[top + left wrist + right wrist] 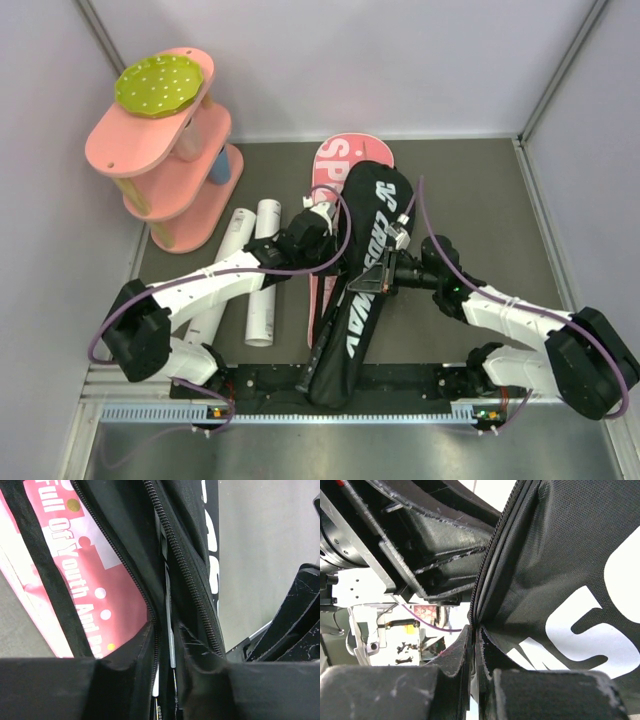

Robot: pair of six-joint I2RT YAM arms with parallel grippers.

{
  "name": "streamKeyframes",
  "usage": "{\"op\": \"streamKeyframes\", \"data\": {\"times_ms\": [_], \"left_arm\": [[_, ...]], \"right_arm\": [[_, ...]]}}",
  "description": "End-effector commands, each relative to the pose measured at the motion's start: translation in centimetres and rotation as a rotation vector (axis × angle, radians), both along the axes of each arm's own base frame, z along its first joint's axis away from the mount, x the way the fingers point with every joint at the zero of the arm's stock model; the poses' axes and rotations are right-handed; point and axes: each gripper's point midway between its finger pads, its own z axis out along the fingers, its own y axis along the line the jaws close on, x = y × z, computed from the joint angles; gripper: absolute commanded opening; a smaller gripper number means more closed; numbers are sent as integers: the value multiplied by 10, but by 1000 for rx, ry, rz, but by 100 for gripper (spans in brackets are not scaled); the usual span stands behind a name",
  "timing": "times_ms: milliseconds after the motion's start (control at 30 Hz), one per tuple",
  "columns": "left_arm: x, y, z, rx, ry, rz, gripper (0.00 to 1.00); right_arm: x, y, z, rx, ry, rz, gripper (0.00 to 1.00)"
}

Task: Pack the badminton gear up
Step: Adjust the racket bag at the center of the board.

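Observation:
The racket-shaped bag [362,262] lies down the middle of the table, black "CROSSWAY" side up, with its pink side [334,156] showing at the far end. My left gripper [328,224] is at the bag's left edge. In the left wrist view its jaws [167,632] stand a little apart astride the unzipped seam, with thin racket shafts [171,647] inside the bag [95,565]. My right gripper [399,241] is at the bag's left edge too. There its jaws [476,630] are shut on the zip edge of the black fabric [560,555]. No shuttlecocks show.
Two long white tubes [264,272] lie on the table left of the bag, partly under my left arm. A pink tiered shelf [165,165] with a green dotted disc [158,83] stands at the back left. Walls enclose the table on three sides.

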Motion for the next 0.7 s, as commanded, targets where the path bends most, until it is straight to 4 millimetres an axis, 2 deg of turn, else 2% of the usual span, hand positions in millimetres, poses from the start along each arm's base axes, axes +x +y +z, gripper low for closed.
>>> {"op": "streamKeyframes", "data": {"times_ms": [0, 100, 167, 233, 333, 467, 533, 633, 667], "left_arm": [[11, -9, 24, -70, -48, 18, 36], [10, -3, 11, -29, -11, 44, 46], [7, 5, 3, -16, -8, 60, 48], [6, 11, 6, -24, -17, 75, 53], [2, 20, 1, -21, -16, 86, 57], [2, 31, -17, -5, 32, 102, 58], [2, 31, -24, -14, 53, 92, 58], [-3, 15, -24, -123, 92, 5, 56], [-4, 5, -17, -178, 94, -38, 55]], "right_arm": [[1, 4, 40, 90, -137, 29, 0], [1, 3, 38, 87, -137, 33, 0], [0, 3, 38, 89, -138, 34, 0], [0, 3, 37, 90, -138, 36, 0], [0, 3, 36, 91, -138, 42, 0], [-1, 4, 37, 96, -138, 47, 0], [-2, 4, 38, 98, -141, 50, 0], [-1, 4, 37, 96, -141, 49, 0], [-1, 4, 37, 95, -138, 47, 0]]}}
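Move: The left hand's empty, slightly parted fingers are above the open mouth of the black racket bag. Its loose left zipper edge lies about 3 cm to their left and 5 cm below. The right zipper edge, still pinched by the right hand, is some 3 cm to the right and 4 cm back, about level. The pink bag's middle lies 7 cm ahead and 12 cm below. From the right hand the loose edge lies about 3 cm ahead, 5 cm left and 7 cm below. The left hand first spreads its fingers from a small gap to somewhat over half open almost in place, then goes left and down together, some 3.5 cm each way, drawing away from the right hand and bringing the parted fingertips to either side of the black bag's loose left zipper edge without closing on it. Meanwhile the right hand stays where it is and keeps its shut pinch on the other zipper edge, holding that side of the bag up. ##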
